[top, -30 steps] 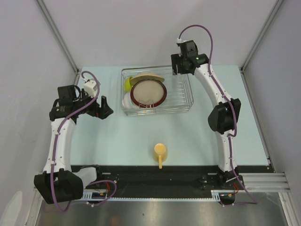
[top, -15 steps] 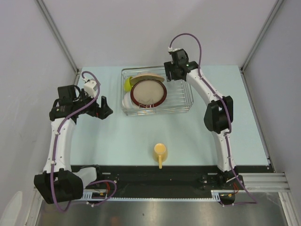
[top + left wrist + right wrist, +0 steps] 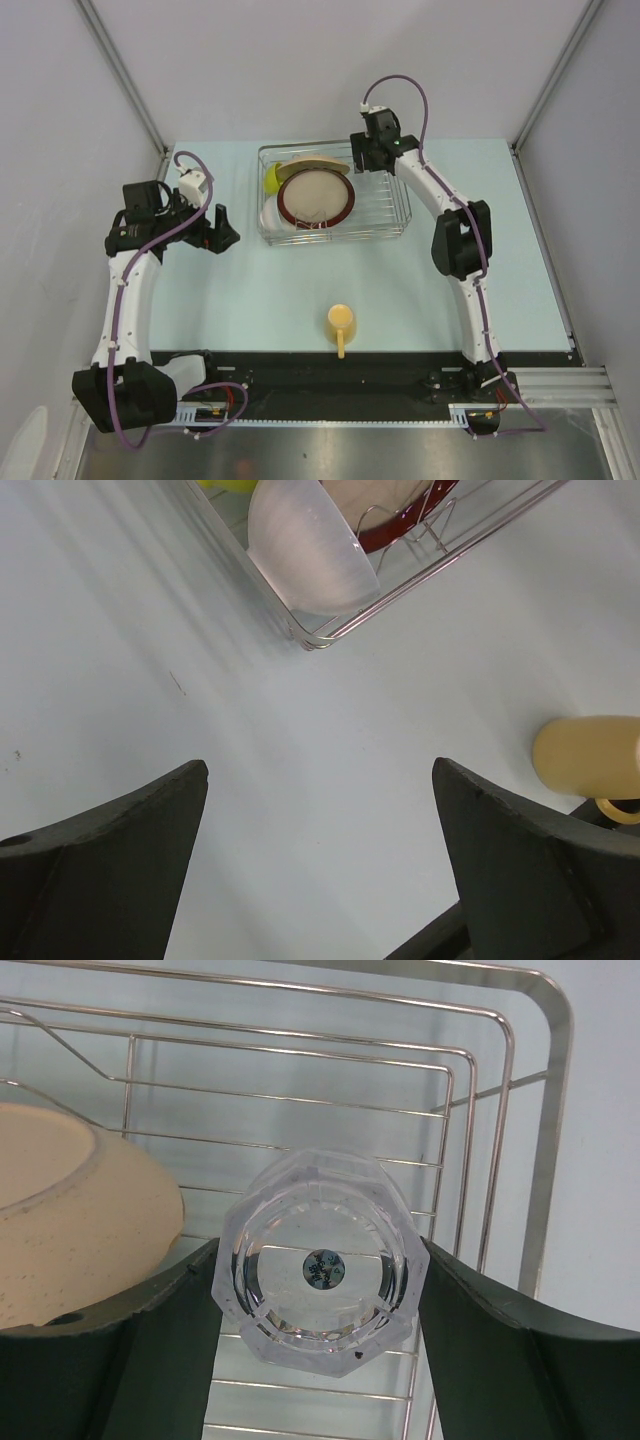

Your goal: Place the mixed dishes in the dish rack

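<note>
The dish rack (image 3: 370, 236) stands at the back middle of the table. In it are the large red-rimmed plate (image 3: 316, 198), a lime-green bowl (image 3: 271, 178), a white bowl (image 3: 268, 215) and a tan dish (image 3: 318, 162). My right gripper (image 3: 372, 160) hangs over the rack's back right part, shut on the clear glass (image 3: 318, 1270), seen base-on above the rack wires (image 3: 545, 1110). The yellow mug (image 3: 341, 322) lies near the front edge. My left gripper (image 3: 218, 228) is open and holds nothing, left of the rack. Its view shows the white bowl (image 3: 310, 550) and the mug (image 3: 585, 757).
The tan dish (image 3: 60, 1210) lies just left of the held glass, close to the left finger. Grey walls close in the table on both sides. A black rail runs along the near edge in front of the mug.
My right arm has swung left, carrying the glass from beyond the rack's back right corner to above the rack. The left arm has stayed put.
</note>
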Robot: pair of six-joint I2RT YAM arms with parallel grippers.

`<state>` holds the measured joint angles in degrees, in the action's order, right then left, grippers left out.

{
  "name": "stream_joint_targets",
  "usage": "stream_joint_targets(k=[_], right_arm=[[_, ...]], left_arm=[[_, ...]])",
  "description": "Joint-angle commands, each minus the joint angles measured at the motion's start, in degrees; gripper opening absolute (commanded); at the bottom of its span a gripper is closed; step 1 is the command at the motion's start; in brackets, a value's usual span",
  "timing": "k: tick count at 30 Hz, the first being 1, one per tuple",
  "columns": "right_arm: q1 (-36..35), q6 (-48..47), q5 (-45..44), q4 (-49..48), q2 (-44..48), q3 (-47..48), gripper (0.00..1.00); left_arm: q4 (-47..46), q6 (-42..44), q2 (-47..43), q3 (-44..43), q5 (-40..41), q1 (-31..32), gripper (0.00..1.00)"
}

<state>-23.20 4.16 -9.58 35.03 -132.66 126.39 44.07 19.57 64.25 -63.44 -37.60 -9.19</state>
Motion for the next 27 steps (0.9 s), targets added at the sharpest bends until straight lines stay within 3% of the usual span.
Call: stream_joint_targets(k=[1, 7, 10, 14, 16, 18, 22, 24, 25, 27], right_arm=[[0.7, 1.8, 0.9, -2.9, -2.3, 0.7, 0.00], [1.3, 2.4, 1.4, -2.5, -3.1, 0.2, 0.00], [1.7, 3.0, 1.7, -2.3, -3.4, 0.1, 0.08], [1.7, 3.4, 1.5, -2.2, -3.2, -0.2, 0.36], [1.6, 3.2, 1.0, -2.2, -2.5, -0.4, 0.40], [1.6, 3.0, 0.6, -3.0, -0.9, -1.3, 0.55], [1.4, 2.3, 0.5, -3.8, 1.7, -2.2, 0.69], [1.4, 2.1, 0.4, -3.6, 2.4, -1.7, 0.80], [1.4, 1.7, 0.4, -3.5, 2.9, -1.5, 0.99], [1.5, 1.6, 0.5, -2.4, 3.0, -0.3, 1.00]], left_arm=[[-0.4, 1.3, -0.5, -0.6, 0.2, -0.6, 0.99], [-0.4, 1.4, -1.0, -0.3, 0.4, -0.6, 0.99], [-0.5, 1.3, -1.1, -0.1, 0.5, -0.6, 0.99], [-0.7, 1.3, -1.1, 0.2, 0.4, -0.6, 0.99], [-0.6, 1.3, -1.2, 0.4, 0.4, -0.6, 0.99], [-0.6, 1.3, -1.3, 0.6, 0.3, -0.5, 0.99], [-0.7, 1.1, -1.5, 0.6, 0.1, -0.6, 0.99], [-0.6, 1.0, -1.8, 0.5, 0.1, -0.6, 0.99], [-0.6, 1.0, -1.9, 0.5, -0.1, -0.6, 0.99], [-0.6, 1.0, -2.3, 0.6, 0.0, -0.6, 0.99]])
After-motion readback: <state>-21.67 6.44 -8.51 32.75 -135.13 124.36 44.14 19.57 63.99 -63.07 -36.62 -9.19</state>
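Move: The right hand already holds the glass over the rack's far right part; the free floor spot is about 8 cm below, 1 cm ahead and 1 cm right. The flowered plate stands some 11 cm left and 1 cm back, the red-rimmed plate 10 cm left and 8 cm back. From the idle left hand the spot is roughly 28 cm ahead, 30 cm right and 16 cm below. The right hand lowers the glass about 3.5 cm into the rack, steadies, then opens its fingers around it. ##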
